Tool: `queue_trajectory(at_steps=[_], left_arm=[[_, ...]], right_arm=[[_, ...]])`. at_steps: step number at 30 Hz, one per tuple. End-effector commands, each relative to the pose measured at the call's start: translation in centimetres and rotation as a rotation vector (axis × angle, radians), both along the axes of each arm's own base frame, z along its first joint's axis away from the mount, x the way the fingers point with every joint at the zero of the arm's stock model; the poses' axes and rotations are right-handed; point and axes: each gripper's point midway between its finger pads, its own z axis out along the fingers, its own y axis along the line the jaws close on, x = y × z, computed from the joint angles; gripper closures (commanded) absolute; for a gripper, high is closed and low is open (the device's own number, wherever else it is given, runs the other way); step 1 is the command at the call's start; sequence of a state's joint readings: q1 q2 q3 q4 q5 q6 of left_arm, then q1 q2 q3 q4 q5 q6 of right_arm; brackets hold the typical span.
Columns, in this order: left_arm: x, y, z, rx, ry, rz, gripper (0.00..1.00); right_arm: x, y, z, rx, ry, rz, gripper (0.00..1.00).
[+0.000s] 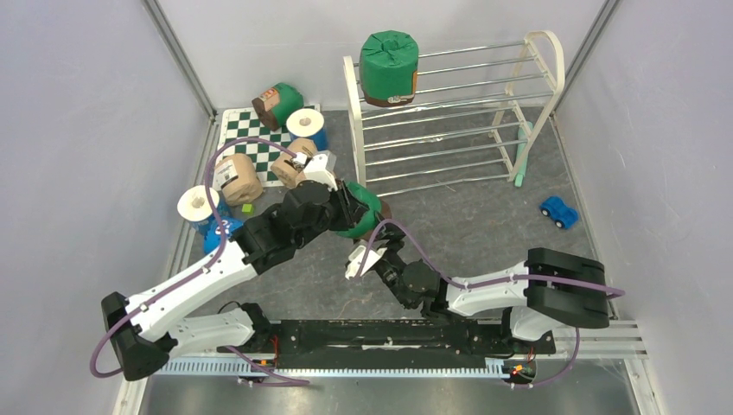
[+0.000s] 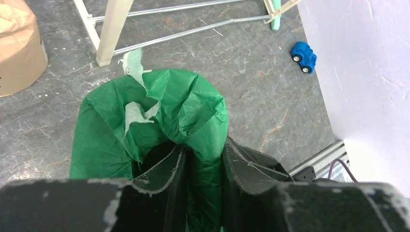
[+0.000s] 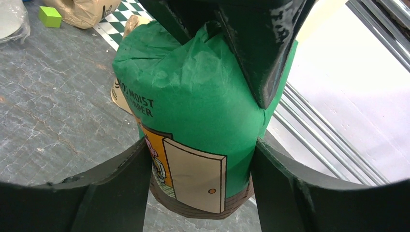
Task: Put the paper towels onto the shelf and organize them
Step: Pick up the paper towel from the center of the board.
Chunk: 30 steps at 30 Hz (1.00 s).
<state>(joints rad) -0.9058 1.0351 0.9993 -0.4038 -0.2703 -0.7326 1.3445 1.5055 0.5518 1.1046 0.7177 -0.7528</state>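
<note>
A green-wrapped paper towel roll (image 1: 370,218) is held up off the floor, in front of the shelf (image 1: 449,138). My left gripper (image 1: 350,206) grips it from above. One finger (image 2: 167,174) sits in the core hole and the other outside, pinching the wrap (image 2: 145,116). My right gripper (image 3: 199,150) comes in low from the near side, its fingers pressed against both flanks of the roll (image 3: 193,106). Another green roll (image 1: 389,67) stands on the shelf's top tier at the left.
On and beside the chessboard mat (image 1: 246,130) at the left lie a green roll (image 1: 278,105), a white and blue roll (image 1: 305,125), two tan rolls (image 1: 238,177) and a white roll (image 1: 199,206). A blue toy car (image 1: 559,211) sits right of the shelf. Walls enclose both sides.
</note>
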Motion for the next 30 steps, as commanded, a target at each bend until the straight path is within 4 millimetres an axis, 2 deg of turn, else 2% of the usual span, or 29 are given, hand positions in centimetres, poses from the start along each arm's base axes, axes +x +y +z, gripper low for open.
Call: queue_trajectory(at_steps=[1,3,6,10,16,21,25,30], left_arm=[[-1.4,-1.9,4.4,-0.144,-0.050,-0.080,0.67],[-1.3,-1.6,4.5,-0.131,-0.060,-0.076,0.56],[-1.2,-1.0,5.1,-0.116,-0.082,-0.065,0.27],[-1.2,0.1,6.1,-0.087,-0.123,-0.049,0.07],[-1.2,2.9,9.1,-0.030,-0.217,-0.003,0.01],[-1.0,6.7,11.8,0.040,-0.308,0.089,0.00],[-0.7,10.1,12.5,0.120,-0.367,0.193,0.00],[-0.3,13.2,10.9,0.232,-0.393,0.292,0.00]], right_arm=[[-0.4,-0.5,1.7,0.090,-0.019,0.035,0.39],[-0.5,-0.6,1.5,0.099,-0.010,0.047,0.39],[-0.6,-1.1,1.1,0.112,0.002,0.053,0.39],[-0.9,-1.8,0.8,0.131,0.012,0.064,0.41],[-1.4,-3.2,0.9,0.172,0.037,0.081,0.42],[-1.9,-4.8,1.5,0.202,0.053,0.089,0.42],[-2.2,-6.2,3.8,0.256,0.056,0.100,0.42],[-2.0,-8.3,8.0,0.337,0.051,0.103,0.41]])
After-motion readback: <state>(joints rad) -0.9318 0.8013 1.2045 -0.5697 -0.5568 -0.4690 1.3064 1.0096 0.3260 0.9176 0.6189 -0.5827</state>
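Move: The green paper towel is held by both hands: its middle is about 3 cm ahead of the left hand, 2 cm to its right and 4 cm below, and about 2 cm ahead and 2 cm left of the right hand, 1 cm above. From the right hand, the shelf's middle is some 20 cm ahead, 15 cm right and a little lower. From the left hand, the upright brown roll stands roughly 9 cm ahead, 10 cm left and 19 cm down. Open the left gripper wide to free the green towel's top rim, easing back a little, then lift about 12 cm and swing some 10 cm left, tipping the fingers up roughly 20 degrees. Keep the right grip on the towel's body: carry the towel about 7 cm right and slightly back, first dipping 3 cm, then rising some 6 cm, rolling its left side up. ##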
